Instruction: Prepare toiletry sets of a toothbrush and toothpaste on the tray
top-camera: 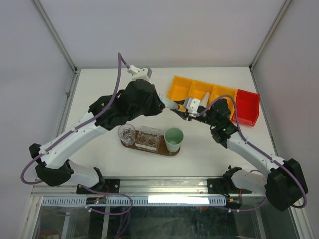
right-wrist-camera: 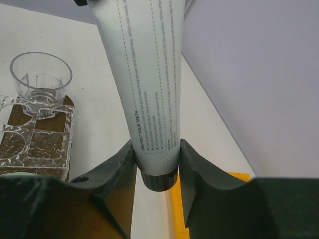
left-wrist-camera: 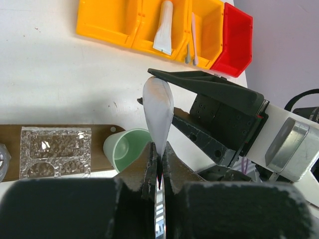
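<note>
A white toothpaste tube hangs in the air between both arms, above the table between the yellow bin and the tray. My left gripper is shut on the tube's flat crimped end. My right gripper is shut on the same tube just above its dark cap, a finger against each side. The dark brown tray lies below, carrying a clear glass, a clear plastic insert and a mint-green cup. Another white tube and thin toothbrushes lie in the bin.
The yellow compartmented bin sits at the back right with a red bin joined to its right end. The right arm's black fingers are high above the table, behind the mint cup. White walls and metal posts frame the table.
</note>
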`<state>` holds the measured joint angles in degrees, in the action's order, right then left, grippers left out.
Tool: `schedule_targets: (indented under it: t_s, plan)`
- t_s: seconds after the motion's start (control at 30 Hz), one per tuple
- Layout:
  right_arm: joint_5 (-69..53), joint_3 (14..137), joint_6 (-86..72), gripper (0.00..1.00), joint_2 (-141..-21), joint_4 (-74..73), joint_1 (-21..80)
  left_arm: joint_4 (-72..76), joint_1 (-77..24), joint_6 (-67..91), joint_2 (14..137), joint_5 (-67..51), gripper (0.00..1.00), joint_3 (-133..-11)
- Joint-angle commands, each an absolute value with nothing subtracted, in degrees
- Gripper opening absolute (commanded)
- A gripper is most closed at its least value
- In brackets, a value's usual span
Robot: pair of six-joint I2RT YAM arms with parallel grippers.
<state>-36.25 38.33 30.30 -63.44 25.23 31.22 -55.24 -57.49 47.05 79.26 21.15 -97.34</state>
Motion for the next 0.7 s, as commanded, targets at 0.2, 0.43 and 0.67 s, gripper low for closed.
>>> schedule_targets:
  t_s: [0.2, 0.43, 0.67]
  plan:
    - [-36.8, 38.4, 26.1, 0.21, -62.5, 28.4, 31.3, -46.0, -56.2, 41.5, 76.6, 20.1, 0.68, -99.2]
    - [-38.1, 42.5, 24.3, 0.21, -61.9, 21.8, 31.2, -43.5, -56.2, 35.2, 72.9, 21.4, 0.98, -97.4]
    - [-38.1, 42.6, 24.3, 0.21, -59.7, 23.5, 31.1, -41.2, -56.2, 36.2, 70.9, 23.6, 0.9, -94.6]
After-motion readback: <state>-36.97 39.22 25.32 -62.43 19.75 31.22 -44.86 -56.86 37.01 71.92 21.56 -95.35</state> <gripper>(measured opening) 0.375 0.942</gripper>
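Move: Between the two grippers hangs the toothpaste tube, its middle about 3 cm ahead, 3 cm right and 4 cm below the left hand. For the right hand, which holds the cap end, the green cup is some 11 cm back, 2 cm left and 21 cm down. The clear holder stands about 12 cm left of that cup and 1 cm farther out. From the left hand the cup lies roughly 6 cm back, 5 cm right and 27 cm down. Letting go of the tube's flat tail, the left fingers spread from shut to wide open; the left hand eases a touch forward and right, then lifts about 6 cm up and away, tipping back some 15 degrees and drifting left late on. The right hand keeps its pinch on the cap end, sagging about 1.5 cm before rising slightly, easing back 1 cm and tipping 8 degrees. ##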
